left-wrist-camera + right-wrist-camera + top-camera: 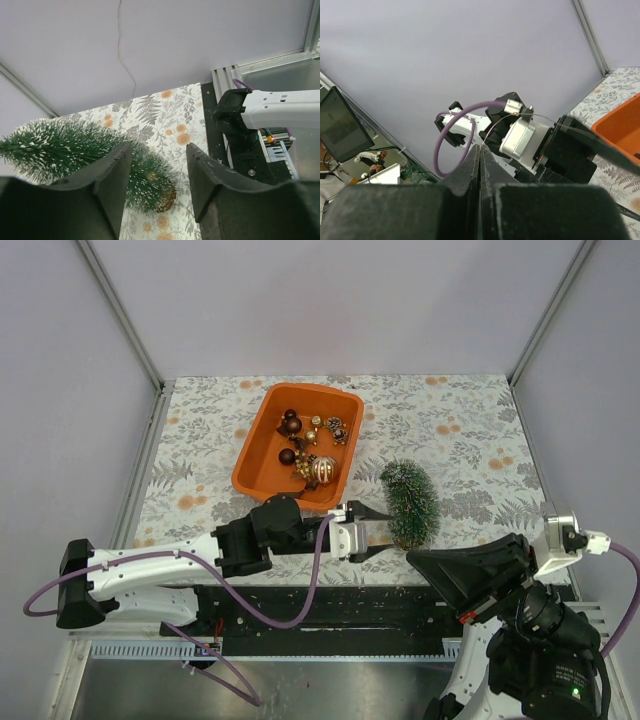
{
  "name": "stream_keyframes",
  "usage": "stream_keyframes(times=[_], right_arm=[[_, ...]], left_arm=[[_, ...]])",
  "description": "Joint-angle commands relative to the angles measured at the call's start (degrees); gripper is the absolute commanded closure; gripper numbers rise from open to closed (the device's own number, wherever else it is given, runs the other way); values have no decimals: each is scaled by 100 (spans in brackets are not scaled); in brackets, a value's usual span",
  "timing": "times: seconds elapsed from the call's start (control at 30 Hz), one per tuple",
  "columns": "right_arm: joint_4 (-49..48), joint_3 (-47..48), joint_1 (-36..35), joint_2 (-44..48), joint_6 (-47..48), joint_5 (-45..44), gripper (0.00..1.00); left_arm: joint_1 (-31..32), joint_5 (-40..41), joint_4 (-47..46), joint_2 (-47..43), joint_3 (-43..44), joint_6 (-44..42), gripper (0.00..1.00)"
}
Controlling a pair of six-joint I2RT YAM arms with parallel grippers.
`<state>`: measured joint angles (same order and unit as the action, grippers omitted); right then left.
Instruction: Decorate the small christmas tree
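The small christmas tree lies on its side on the floral cloth, tip pointing away from the arms and brown base toward the near edge. In the left wrist view the tree has a small gold bauble resting among its lower bristles. My left gripper is open just left of the tree's base; its fingers frame the lower branches without touching, and nothing is held. My right gripper is shut on a thin string near the table's front edge, below the tree, and its closed tips point toward the left arm.
An orange tub behind the left gripper holds several gold and brown baubles. The table's black front rail runs under both arms. Grey walls close in the back and both sides.
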<state>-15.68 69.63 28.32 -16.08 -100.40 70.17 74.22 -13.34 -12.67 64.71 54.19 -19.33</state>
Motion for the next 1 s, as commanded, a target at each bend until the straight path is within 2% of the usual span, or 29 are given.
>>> stream_keyframes(times=[0.0,0.07,0.23,0.37,0.43,0.53,0.7,0.87,0.97], right_arm=[[978,420,69,122,390,268,100],[1425,569,60,236,494,391,100],[2604,684,78,728,811,559,100],[2913,578,113,1027,803,708,100],[2913,596,104,1097,715,778,100],[2633,579,104,1150,461,858,100],[2237,482,122,1177,170,849,100],[1877,298,166,1194,-49,814,100],[1630,166,209,1212,-208,788,100]], left_arm=[[-4,95,-552,-107,109,105,38],[-4,25,-640,-55,153,62,17],[14,-536,-641,164,442,-281,2],[40,-792,-325,437,952,-465,1],[67,-968,-237,446,962,-912,1],[84,-1003,-202,472,1005,-959,1],[242,-1786,343,403,953,-1396,1],[295,-1146,537,8,567,-1573,1],[42,-583,590,-510,137,-1749,1]])
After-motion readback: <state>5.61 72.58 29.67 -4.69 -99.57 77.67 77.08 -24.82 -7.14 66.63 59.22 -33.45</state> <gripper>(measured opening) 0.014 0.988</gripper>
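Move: The right fingers are shut on the thin wire. From the left hand, that pinched stretch is about 9 cm back, level sideways and 16 cm higher. The tree's middle is some 9 cm ahead, 7 cm right and 18 cm below the left hand; the orange box sits about 32 cm ahead, 16 cm left and 30 cm down. From the right hand, the tree is roughly 17 cm ahead, 7 cm right and 35 cm below. Back, down and somewhat left, the right hand carries its pinched wire about 9 cm in all towards the left hand's level, easing forward slightly at the end. The left, already part open, spreads its fingers fully while rising some 4 cm and edging right, then draws back about 4 cm beside the tree and sinks again, its fingers swinging clockwise and the wrist rolling. ##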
